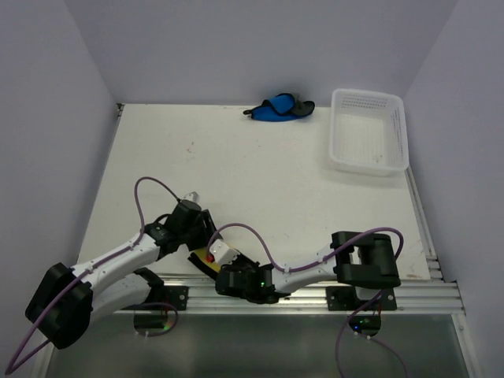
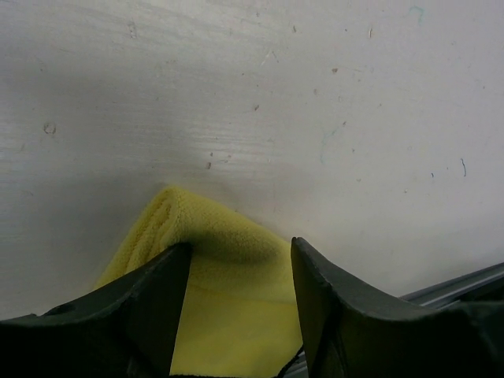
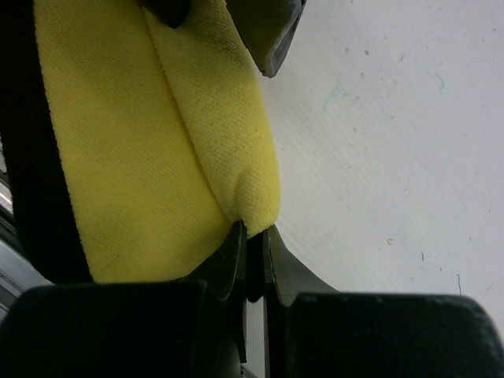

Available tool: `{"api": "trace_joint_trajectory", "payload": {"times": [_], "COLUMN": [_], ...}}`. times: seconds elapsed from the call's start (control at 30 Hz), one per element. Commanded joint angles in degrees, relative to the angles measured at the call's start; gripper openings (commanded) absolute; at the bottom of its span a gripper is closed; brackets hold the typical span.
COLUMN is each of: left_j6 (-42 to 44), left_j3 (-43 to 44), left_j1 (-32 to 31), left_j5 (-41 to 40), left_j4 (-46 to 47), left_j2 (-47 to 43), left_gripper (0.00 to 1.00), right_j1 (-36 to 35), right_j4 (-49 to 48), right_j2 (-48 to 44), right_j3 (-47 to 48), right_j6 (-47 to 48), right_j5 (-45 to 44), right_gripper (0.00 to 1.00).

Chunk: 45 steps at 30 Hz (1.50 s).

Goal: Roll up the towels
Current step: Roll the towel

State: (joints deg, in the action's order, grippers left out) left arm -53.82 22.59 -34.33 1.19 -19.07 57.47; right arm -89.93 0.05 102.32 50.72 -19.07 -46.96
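Note:
The yellow towel [image 1: 202, 257] lies folded at the table's near edge, mostly covered by both arms in the top view. My right gripper [image 3: 253, 228] is shut on the folded edge of the yellow towel [image 3: 134, 157], pinching a corner of the fold. My left gripper [image 2: 240, 244] stands open, its dark fingers [image 2: 150, 307] on either side of the rounded fold of the yellow towel [image 2: 228, 315]. Both left fingertips show at the top of the right wrist view. The blue towel [image 1: 279, 107] lies bunched at the table's far edge, away from both grippers.
A white perforated basket [image 1: 368, 157] stands at the far right corner. A metal rail [image 1: 315, 291] runs along the table's near edge just in front of the yellow towel. Lilac walls close in the table on three sides.

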Motion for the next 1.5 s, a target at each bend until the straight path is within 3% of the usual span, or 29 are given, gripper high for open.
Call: {"api": "trace_joint_trajectory", "payload": {"times": [0.0, 0.27, 0.43, 0.5, 0.67, 0.83, 1.07, 1.47], "left_j6": [0.91, -0.93, 0.29, 0.65, 2.58, 4.42, 5.66, 8.12], "left_j3": [0.7, 2.37, 4.92, 5.27, 6.59, 10.45, 17.66, 16.53], "left_j1": [0.05, -0.13, -0.92, -1.36, -2.15, -2.24, -2.15, -1.27], "left_j5": [-8.39, -11.56, -12.44, -13.14, -16.74, -19.56, -21.31, -19.48], "left_j4": [-4.22, -0.62, 0.26, 0.53, -0.09, -0.27, 2.36, 20.79], "left_j2": [3.52, 6.85, 12.57, 14.15, 16.52, 21.17, 26.9, 25.41], "left_gripper": [0.6, 0.6, 0.53, 0.45, 0.43, 0.38, 0.0, 0.0], "right_j1": [-0.24, -1.47, -2.53, -2.71, -2.71, -2.71, -2.79, -2.71], "right_j4": [-1.2, -1.02, -0.23, 4.06, 10.22, 10.67, 9.7, 9.35], "right_j2": [-2.04, -2.39, -2.13, -1.34, -0.46, 1.21, 2.0, 5.69], "right_j3": [-0.36, -0.53, 0.34, 2.27, 4.56, 5.79, 5.89, 9.04], "right_j6": [-0.44, 0.61, -0.61, -3.77, -10.54, -10.29, -8.71, -1.15], "right_j5": [-1.29, -2.61, -6.29, -8.49, -13.24, -13.16, -12.1, -13.42], "right_gripper": [0.0, 0.0, 0.0, 0.0, 0.0, 0.0, 0.0, 0.0]}}
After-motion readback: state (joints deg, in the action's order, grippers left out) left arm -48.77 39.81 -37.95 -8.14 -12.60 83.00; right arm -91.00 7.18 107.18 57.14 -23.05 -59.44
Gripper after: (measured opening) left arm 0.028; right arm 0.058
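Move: Between the left hand's open fingers, about 1 cm ahead and 1 cm below, lies the free end of the yellow towel's rolled edge. The right gripper, already shut on that edge's other end, is some 5 cm back and 6 cm to the right of the left hand. The towel's black border lies about 6 cm back and 2 cm left of it, a little lower. From the right hand the roll's free end is about 6 cm ahead and 7 cm left. Sweeping forward with the towel's rolled edge between its half-open fingers, the left hand travels about 8 cm, drifting some 4 cm to the right and rolling its left side up about 10 degrees; past midway its fingers close and pinch the roll. The right hand keeps its grip on the other end, rises about 2 cm, turns slightly clockwise, then eases 1–2 cm forward. ##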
